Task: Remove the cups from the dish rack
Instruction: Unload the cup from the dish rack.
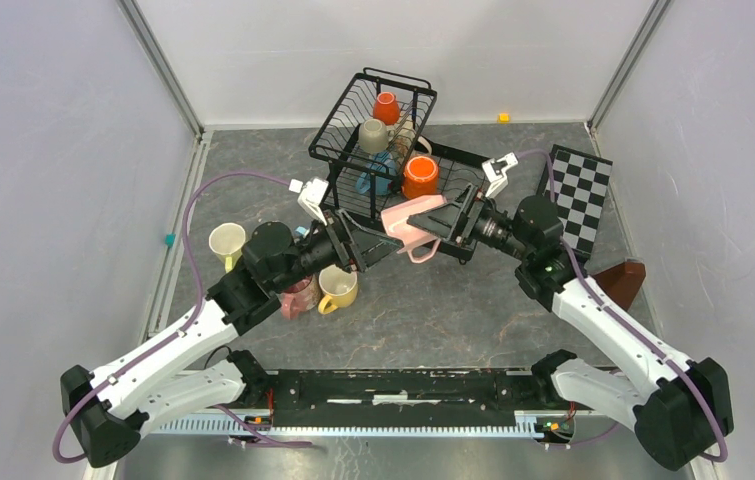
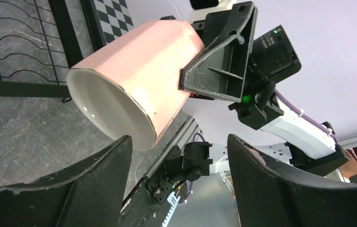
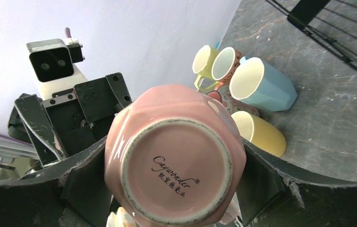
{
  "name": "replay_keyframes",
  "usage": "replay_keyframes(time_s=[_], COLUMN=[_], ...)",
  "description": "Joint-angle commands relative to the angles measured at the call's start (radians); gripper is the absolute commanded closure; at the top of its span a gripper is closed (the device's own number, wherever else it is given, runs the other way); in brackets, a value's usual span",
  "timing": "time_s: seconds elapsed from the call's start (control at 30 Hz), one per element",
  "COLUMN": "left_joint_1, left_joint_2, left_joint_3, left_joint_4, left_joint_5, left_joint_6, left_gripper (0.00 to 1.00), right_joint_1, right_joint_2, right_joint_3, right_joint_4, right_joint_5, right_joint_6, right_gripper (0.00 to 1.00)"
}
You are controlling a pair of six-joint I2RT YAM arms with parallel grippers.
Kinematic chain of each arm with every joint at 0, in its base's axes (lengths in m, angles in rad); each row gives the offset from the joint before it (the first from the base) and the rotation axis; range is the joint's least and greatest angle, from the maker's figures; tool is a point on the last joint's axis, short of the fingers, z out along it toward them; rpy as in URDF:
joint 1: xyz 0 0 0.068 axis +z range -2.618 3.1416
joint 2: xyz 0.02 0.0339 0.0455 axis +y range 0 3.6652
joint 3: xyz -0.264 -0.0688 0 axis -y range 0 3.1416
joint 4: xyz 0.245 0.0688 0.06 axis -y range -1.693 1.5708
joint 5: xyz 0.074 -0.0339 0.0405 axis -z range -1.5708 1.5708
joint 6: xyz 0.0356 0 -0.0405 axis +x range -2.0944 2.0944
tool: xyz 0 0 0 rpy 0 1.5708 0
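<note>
A pink cup (image 1: 410, 222) hangs on its side in front of the dish rack (image 1: 345, 112), above the table. My right gripper (image 1: 450, 222) is shut on its base end, fingers on either side (image 3: 174, 175). My left gripper (image 1: 371, 246) faces the cup's white open mouth (image 2: 112, 111) and stands open (image 2: 180, 142), with the rim just beyond its fingertips. In the rack are an orange cup (image 1: 386, 107), a beige one (image 1: 373, 135), another orange one (image 1: 420, 177) and a blue one (image 1: 371, 182). On the table stand a cream cup (image 1: 226, 242), a yellow cup (image 1: 338, 288) and a patterned pink cup (image 1: 298, 297).
A checkered board (image 1: 578, 195) leans at the right wall, with a brown object (image 1: 621, 283) in front of it. A light blue cup (image 3: 261, 84) lies among the cups on the table. The left arm's elbow is next to those cups.
</note>
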Motion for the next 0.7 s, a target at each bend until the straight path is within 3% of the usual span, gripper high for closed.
replay_keyframes(time_s=[0.0,0.43,0.67], left_joint_1=[-0.002,-0.002,-0.004], left_joint_2=[0.002,0.071,0.105], left_joint_3=[0.000,0.005,-0.005], left_joint_4=[0.093,0.229,0.262], left_joint_5=[0.016,0.075,0.099], left_joint_6=[0.034,0.107,0.115], left_gripper=[0.23,0.49,0.52], right_joint_1=[0.023,0.062,0.063], right_joint_2=[-0.008,-0.028,-0.050], right_joint_3=[-0.004,-0.088,-0.142], right_joint_4=[0.248,0.351,0.389], right_joint_5=[-0.009,0.052,0.107], right_joint_6=[0.136,0.295,0.372], right_gripper=[0.96,0.97,0.98])
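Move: Ahead and to the left hand's right, the pink cup already hangs in the right hand's grip, about 4 cm farther out, 6 cm right and 3 cm lower. The left gripper lies some 8 cm left of the right hand, 4 cm back and 2 cm higher. On the table about 25 cm below the left hand, the yellow cup stands roughly 10 cm left and level; the orange cup in the rack is about 23 cm ahead, 9 cm right, 22 cm lower. Closing in on the pink cup's mouth for a mid-air handover, the left hand goes about 2 cm right and slightly forward while its fingers narrow from mostly open to half open, the lower one reaching across the mouth, the upper outside; contact can't be made out. The right hand keeps its grip, draws back and a little left, and rolls the cup some 15 degrees. ##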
